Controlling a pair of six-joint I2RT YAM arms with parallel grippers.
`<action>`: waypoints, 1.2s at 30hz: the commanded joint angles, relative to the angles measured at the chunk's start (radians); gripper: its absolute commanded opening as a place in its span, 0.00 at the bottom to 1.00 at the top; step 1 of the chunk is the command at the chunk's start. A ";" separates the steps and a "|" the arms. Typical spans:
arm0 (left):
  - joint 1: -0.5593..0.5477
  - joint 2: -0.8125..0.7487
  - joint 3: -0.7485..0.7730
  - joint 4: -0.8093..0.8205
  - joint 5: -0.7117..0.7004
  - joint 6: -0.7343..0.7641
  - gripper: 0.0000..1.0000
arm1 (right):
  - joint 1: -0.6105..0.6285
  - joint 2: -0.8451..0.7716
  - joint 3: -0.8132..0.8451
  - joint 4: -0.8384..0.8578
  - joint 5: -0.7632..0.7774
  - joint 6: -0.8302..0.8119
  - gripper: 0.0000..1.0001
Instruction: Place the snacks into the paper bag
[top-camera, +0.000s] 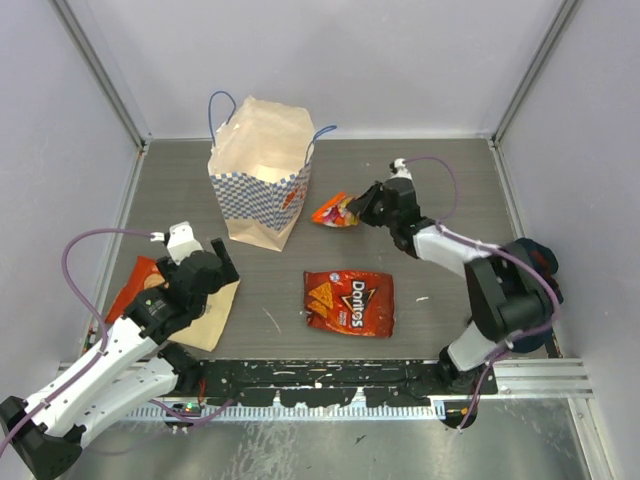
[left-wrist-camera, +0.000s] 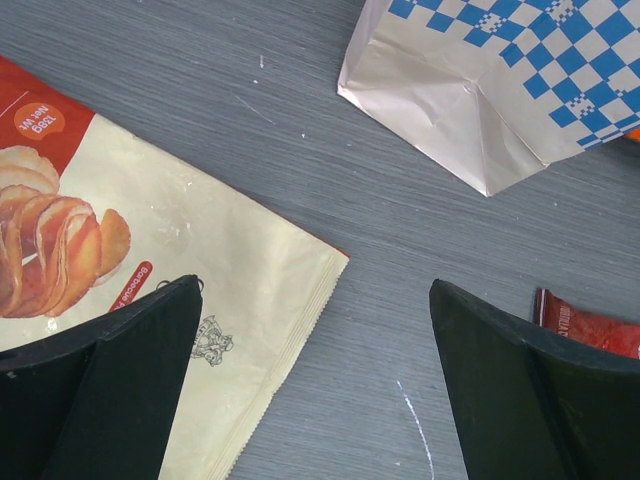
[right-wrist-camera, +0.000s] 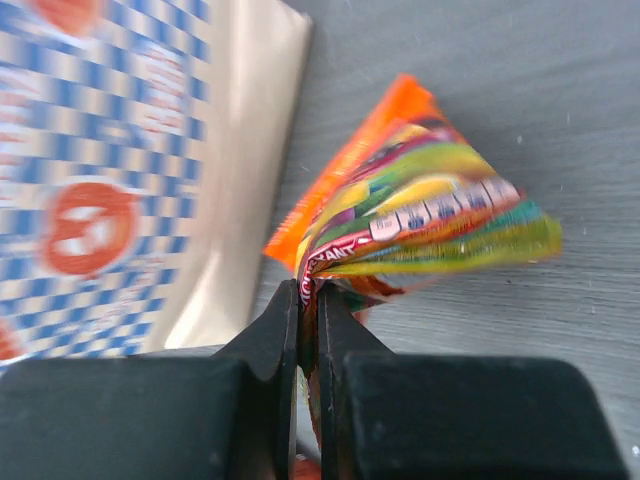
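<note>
The tan paper bag (top-camera: 258, 178) with its blue-checked band stands open at the back left of the table; its side also fills the left of the right wrist view (right-wrist-camera: 120, 170). Just right of it, my right gripper (top-camera: 362, 208) is shut on the edge of a small orange, yellow and green candy pack (right-wrist-camera: 420, 215), seen from above too (top-camera: 335, 211). A red Doritos bag (top-camera: 350, 301) lies flat mid-table. A cream and red-orange chip packet (left-wrist-camera: 150, 250) lies at the left under my left gripper (left-wrist-camera: 315, 385), which is open above its corner.
The paper bag's bottom corner (left-wrist-camera: 480, 100) shows at the top right of the left wrist view, and a red packet's edge (left-wrist-camera: 590, 325) peeks beside the right finger. Grey walls enclose the table on three sides.
</note>
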 joint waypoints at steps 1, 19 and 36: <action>-0.003 -0.009 0.017 0.025 -0.021 -0.018 0.98 | 0.013 -0.286 0.020 -0.072 0.103 -0.084 0.01; -0.003 0.004 0.007 0.060 -0.012 -0.016 0.98 | 0.279 -0.458 0.544 -0.454 0.278 -0.282 0.01; -0.002 -0.009 0.007 0.055 -0.008 -0.011 0.98 | 0.372 0.001 0.981 -0.426 0.244 -0.372 0.01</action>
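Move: The small candy pack is already pinched and clear of the table in the right fingers. The paper bag's mouth lies about 21 cm to that hand's left, hardly 1 cm farther out and some 17 cm higher; the bag's right blue handle is about 9 cm left, 4 cm ahead and 19 cm up. The Doritos pack lies 20 cm back, 2 cm left and 8 cm below. From the left hand, the mouth is roughly 19 cm ahead, 12 cm right and 12 cm up. The small candy pack, kept pinched in the shut right fingers, is swept up fast by some 30 cm while the hand draws back about 9 cm and the fingers tip up until nearly level. Near the top the hand swings left and forward towards the paper bag's mouth, turning slightly counter-clockwise. ##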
